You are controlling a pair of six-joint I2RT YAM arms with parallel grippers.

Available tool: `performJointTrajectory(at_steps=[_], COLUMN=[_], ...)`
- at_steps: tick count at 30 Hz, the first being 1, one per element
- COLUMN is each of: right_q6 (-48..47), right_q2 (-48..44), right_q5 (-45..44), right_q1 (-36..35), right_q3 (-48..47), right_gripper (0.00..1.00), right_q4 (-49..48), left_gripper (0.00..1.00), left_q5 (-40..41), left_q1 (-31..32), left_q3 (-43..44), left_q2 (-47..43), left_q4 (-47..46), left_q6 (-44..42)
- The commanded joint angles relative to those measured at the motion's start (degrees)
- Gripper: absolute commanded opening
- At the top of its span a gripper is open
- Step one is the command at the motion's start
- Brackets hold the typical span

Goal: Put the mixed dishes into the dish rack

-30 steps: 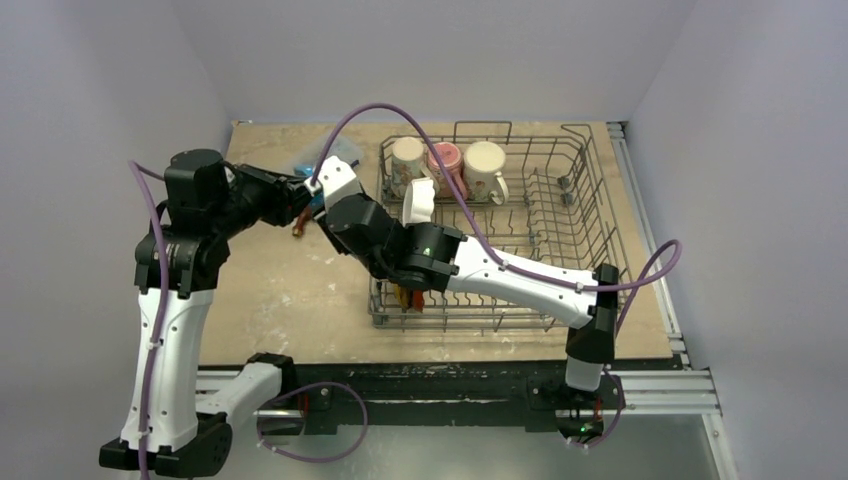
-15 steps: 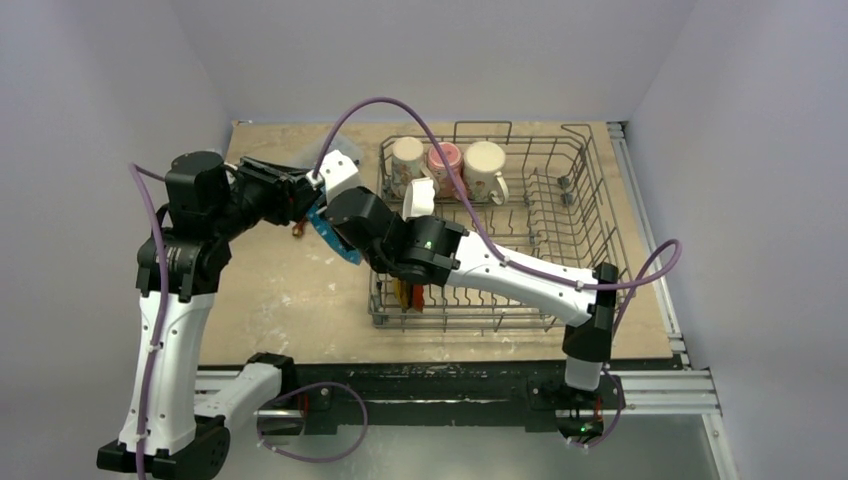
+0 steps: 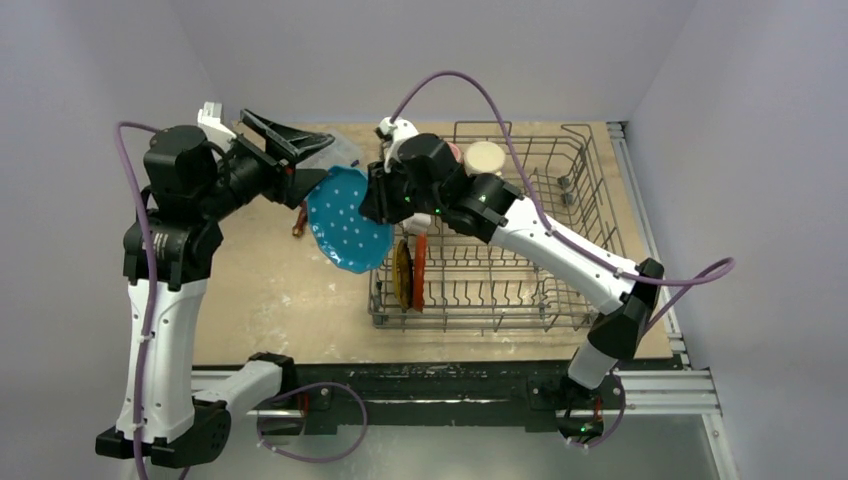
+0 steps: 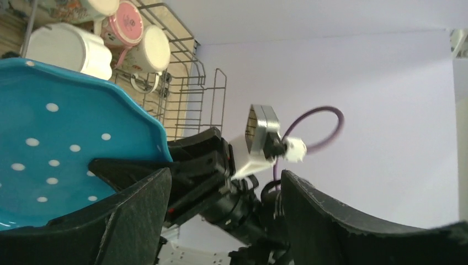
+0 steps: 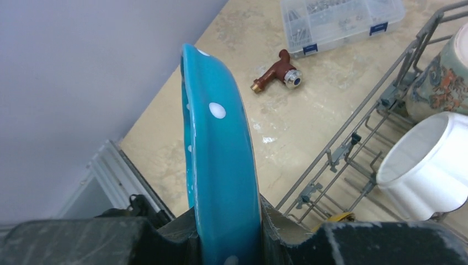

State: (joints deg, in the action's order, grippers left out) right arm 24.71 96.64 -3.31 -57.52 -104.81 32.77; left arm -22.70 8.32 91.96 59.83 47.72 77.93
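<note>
The white-dotted blue plate hangs in the air just left of the dish rack. My right gripper is shut on its rim; in the right wrist view the plate stands edge-on between the fingers of that gripper. My left gripper is open and empty beside the plate's upper left edge; in the left wrist view the plate lies outside its jaws. The yellow plate and orange plate stand in the rack. The white bowl and the mugs sit at the rack's far left.
A small red-brown tool and a clear plastic compartment box lie on the table left of the rack. Grey walls close the table at the back and sides. The right arm reaches across the rack's left half.
My right gripper has lifted the blue plate up and toward the back, its face now turned upward. My left gripper has opened and drawn back up and to the left.
</note>
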Motion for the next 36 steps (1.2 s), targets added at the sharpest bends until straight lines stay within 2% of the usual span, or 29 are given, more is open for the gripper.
performJointTrajectory(at_steps=[1,4,8,12,17,26,28,32,36], right_q6=[9.7,13.8,18.8,25.1,29.4,31.7,32.0,31.4,32.3], right_q2=[-5.6,-6.8,-9.7,-11.8,-14.9,-17.8,-17.4,-17.3,-16.4], right_q5=[13.0,18.4,27.8,40.5,49.7,54.4,55.5,56.2,57.8], right_q1=[5.2,8.9,14.4,21.3,26.8,28.9,28.9,28.8,28.8], right_q3=[1.0,4.7,9.9,15.3,20.5,21.9,21.2,21.3,22.7], right_gripper=[0.0,0.0,0.0,0.0,0.0,0.0,0.0,0.0,0.0], right_q4=[-11.0,-12.9,-17.0,-23.6,-30.8,-36.1,-36.7,-36.4,-36.4], left_gripper=[0.72,0.74,0.74,0.73,0.72,0.71,0.68,0.49,0.39], left_q5=[-2.5,-4.1,-1.3,-0.7,-6.3,-7.2,-9.0,-9.9,-10.6], left_q1=[0.0,-0.3,-0.5,-0.7,-0.1,5.9,6.3,6.4,6.4], left_q3=[5.9,7.8,11.3,9.1,0.6,-10.2,-12.1,-12.6,-13.5], left_q2=[0.7,1.8,2.9,2.8,2.9,0.9,1.0,1.6,1.8], left_q4=[1.6,1.8,9.1,14.0,13.1,4.5,0.8,-2.4,-4.5], left_q6=[-9.7,-13.6,-23.1,-27.2,-24.6,-18.1,-16.0,-14.6,-12.9])
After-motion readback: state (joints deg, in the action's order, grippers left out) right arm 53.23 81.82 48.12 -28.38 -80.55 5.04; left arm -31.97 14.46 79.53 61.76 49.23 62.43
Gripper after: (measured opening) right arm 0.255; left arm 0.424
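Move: The blue plate, held by the right fingers at its rim, has its middle roughly 4 cm left of the right hand, 2 cm back and 4 cm below. From the open left hand it is about 4 cm right, 3 cm back and 16 cm lower. Some 17 cm beneath the right hand, the white bowl is 6 cm right and 4 cm ahead; the yellow plate 4 cm right and 7 cm back, with the orange plate 3 cm right of it. The blue plate, still gripped by the right hand, is carried about 10 cm right over the rack, swinging slightly forward and down, then back and up, while that wrist rolls its left side up and tips down, then holds. The left hand rises briefly, drops past that to end 10 cm lower, and shifts right, turning clockwise, its fingers closing part-way around the plate's left rim. ##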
